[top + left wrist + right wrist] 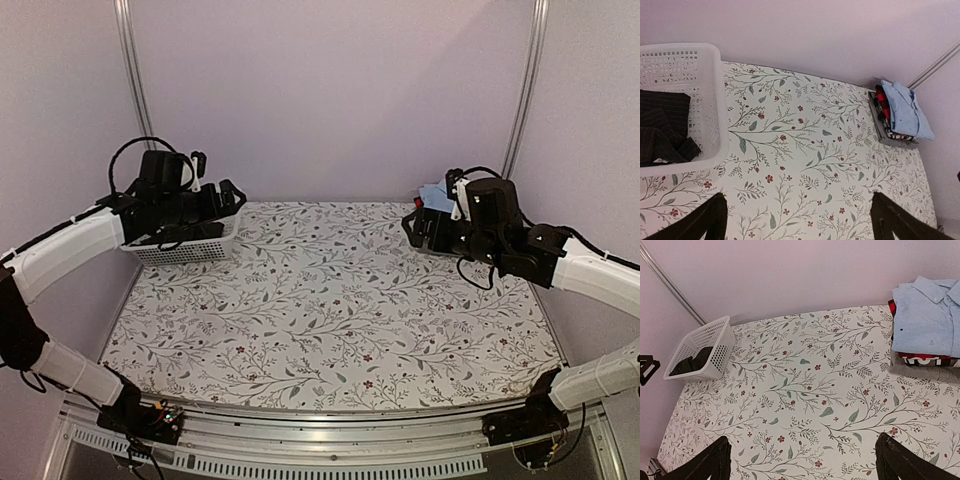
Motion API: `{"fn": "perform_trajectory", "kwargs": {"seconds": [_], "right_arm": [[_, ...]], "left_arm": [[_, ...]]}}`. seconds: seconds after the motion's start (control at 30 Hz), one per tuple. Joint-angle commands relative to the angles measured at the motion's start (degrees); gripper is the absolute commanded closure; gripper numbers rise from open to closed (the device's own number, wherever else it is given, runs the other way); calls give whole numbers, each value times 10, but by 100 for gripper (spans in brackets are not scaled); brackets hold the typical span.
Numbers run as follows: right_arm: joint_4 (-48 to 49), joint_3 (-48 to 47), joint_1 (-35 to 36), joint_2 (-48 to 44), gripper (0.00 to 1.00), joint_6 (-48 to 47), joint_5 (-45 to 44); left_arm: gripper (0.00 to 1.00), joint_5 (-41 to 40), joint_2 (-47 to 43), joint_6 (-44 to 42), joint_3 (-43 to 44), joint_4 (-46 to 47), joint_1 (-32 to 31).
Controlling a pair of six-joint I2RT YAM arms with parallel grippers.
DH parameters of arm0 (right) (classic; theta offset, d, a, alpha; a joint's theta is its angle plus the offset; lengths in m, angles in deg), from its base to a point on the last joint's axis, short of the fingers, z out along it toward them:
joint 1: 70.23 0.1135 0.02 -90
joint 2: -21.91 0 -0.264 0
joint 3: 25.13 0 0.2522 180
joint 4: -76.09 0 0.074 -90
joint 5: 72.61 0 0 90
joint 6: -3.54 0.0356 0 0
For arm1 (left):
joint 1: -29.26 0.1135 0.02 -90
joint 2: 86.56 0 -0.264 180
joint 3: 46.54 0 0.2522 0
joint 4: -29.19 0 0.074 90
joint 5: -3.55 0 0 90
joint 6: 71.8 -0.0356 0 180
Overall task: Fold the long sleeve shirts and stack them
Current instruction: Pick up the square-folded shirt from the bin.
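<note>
The black pinstriped long sleeve shirt (662,130) lies crumpled inside the white mesh basket (720,100) at the back left of the table; the right wrist view also shows this shirt (690,364) in the basket (715,347). The light blue shirt (927,315) lies folded on top of a stack at the back right, and the same light blue shirt (907,112) appears in the left wrist view. My left gripper (800,225) hovers open above the table, in front and to the right of the basket (185,248), holding nothing. My right gripper (802,462) is open and empty, raised beside the stack.
Under the light blue shirt sit a red-and-black garment (920,359) and a grey one (920,372). A floral cloth (330,310) covers the table. Lilac walls close in the back and sides, with metal posts (525,90) at the corners.
</note>
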Motion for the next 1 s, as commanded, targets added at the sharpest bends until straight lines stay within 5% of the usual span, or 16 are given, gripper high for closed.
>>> {"fn": "perform_trajectory", "kwargs": {"seconds": [0.0, 0.43, 0.67, 0.97], "right_arm": [[5, -1, 1, -12, 1, -14, 11], [3, -2, 1, -11, 1, -19, 33], [4, 1, 1, -27, 1, -22, 40], [7, 13, 1, -47, 1, -20, 46]], "left_arm": [[0, -20, 8, 3, 17, -26, 27], [0, -84, 174, 4, 135, -112, 161], [0, -151, 292, -35, 226, -177, 174], [3, -216, 359, -57, 230, -170, 182]]}}
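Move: The square-folded dark shirt lies in the white bin, about 13 cm ahead of the left gripper, some 20 cm to its left and roughly 23 cm below. The bin's middle is nearly the same spot, 14 cm ahead and 20 cm left of that gripper, 21 cm down. From the right gripper the shirt is some 65 cm left, 20 cm farther out and 23 cm lower. Swing the open left gripper about 17 cm left and 10 cm forward to bring it over the bin, steepening into a drop of some 14 cm towards the dark shirt while the forward reach dies out. Turn the hand about 25 degrees counter-clockwise on the way, tip the fingers down and raise its left side; keep them wide open. ##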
